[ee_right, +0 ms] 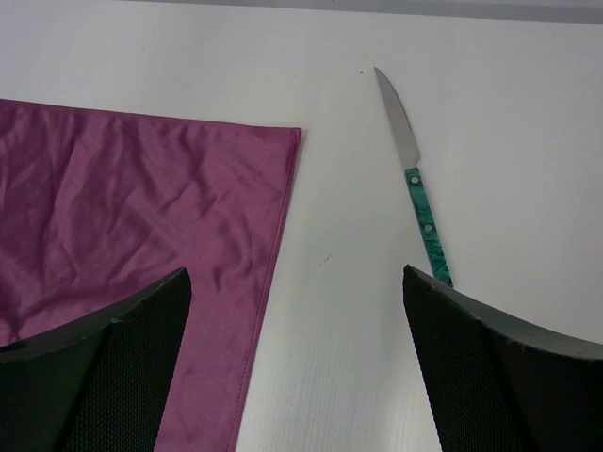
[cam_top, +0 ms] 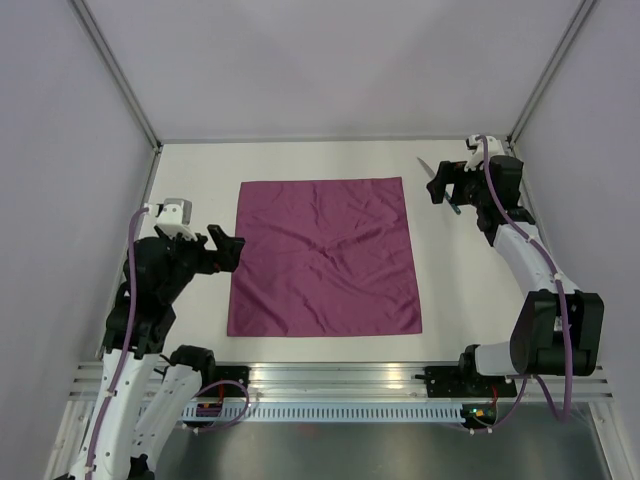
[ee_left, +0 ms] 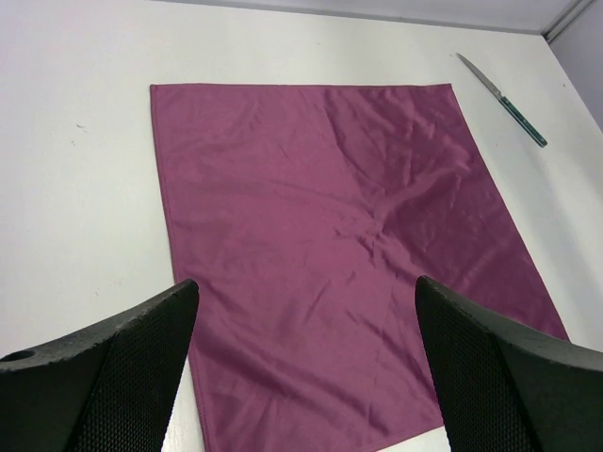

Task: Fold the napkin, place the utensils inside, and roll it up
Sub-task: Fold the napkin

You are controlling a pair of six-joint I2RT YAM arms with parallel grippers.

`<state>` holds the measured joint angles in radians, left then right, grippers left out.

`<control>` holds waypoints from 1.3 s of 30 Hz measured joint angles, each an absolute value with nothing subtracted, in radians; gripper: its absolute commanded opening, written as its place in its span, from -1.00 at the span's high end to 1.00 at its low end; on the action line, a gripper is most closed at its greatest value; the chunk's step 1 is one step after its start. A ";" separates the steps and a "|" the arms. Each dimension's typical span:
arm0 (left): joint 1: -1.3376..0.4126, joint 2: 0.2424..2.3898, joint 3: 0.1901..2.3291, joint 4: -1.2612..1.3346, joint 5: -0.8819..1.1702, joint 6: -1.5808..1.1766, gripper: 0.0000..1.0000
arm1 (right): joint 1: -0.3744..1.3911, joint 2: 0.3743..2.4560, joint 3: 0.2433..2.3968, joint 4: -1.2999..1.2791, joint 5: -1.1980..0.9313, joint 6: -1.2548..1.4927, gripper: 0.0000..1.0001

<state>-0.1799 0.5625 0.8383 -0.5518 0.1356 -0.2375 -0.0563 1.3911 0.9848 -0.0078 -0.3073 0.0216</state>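
The plum-purple napkin (cam_top: 325,255) lies spread flat and creased in the middle of the white table. It also shows in the left wrist view (ee_left: 339,235) and the right wrist view (ee_right: 141,217). One utensil shows: a silvery knife with a green handle (ee_right: 415,179), off the napkin's far right corner, also visible in the left wrist view (ee_left: 502,99). In the top view its blade and handle end show beside my right gripper (cam_top: 445,185). My right gripper (ee_right: 295,273) is open and empty above the table, near the knife handle. My left gripper (cam_top: 225,248) is open and empty at the napkin's left edge (ee_left: 306,282).
Pale enclosure walls and slanted metal posts (cam_top: 115,70) bound the table at the back and sides. A metal rail (cam_top: 340,385) runs along the near edge between the arm bases. Bare table (cam_top: 470,280) lies right of the napkin.
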 measured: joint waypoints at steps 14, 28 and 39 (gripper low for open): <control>-0.180 0.569 0.827 -0.575 0.130 -0.233 -0.99 | 0.172 1.464 1.128 -0.100 -0.433 -0.043 -0.80; -0.180 0.562 0.823 -0.575 0.091 -0.234 -0.99 | 0.887 1.744 1.218 -0.113 -0.225 -0.081 -0.37; -0.178 0.529 0.823 -0.598 -0.048 -0.234 -0.99 | 1.140 1.937 1.307 -0.067 -0.121 -0.091 -0.12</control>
<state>-0.1783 0.5289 0.8230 -0.5980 -0.0479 -0.2344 1.1404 1.9366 1.3071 -0.0666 -0.1211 -0.0914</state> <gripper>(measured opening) 0.993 0.580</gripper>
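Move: The napkin lies flat. Its near left corner, which the right hand goes for, is some 55 cm to that hand's left, about 29 cm back and 19 cm below. The napkin's middle is about 32 cm left and 5 cm back, its near right corner 7 cm left and 29 cm back; the knife lies 18 cm ahead and 2 cm right. From the left hand, that near left corner is about 10 cm back, 4 cm left and 27 cm below. Sweeping left and then increasingly back and down, the right hand crosses over the napkin towards its near left corner, about 44 cm left, 23 cm back and 12 cm lower overall. It turns about 60 degrees counter-clockwise while its fingers narrow to roughly half open, still clear of the cloth. Late on, the left hand shifts about 3 cm left, turning slightly counter-clockwise with fingers wide open. ##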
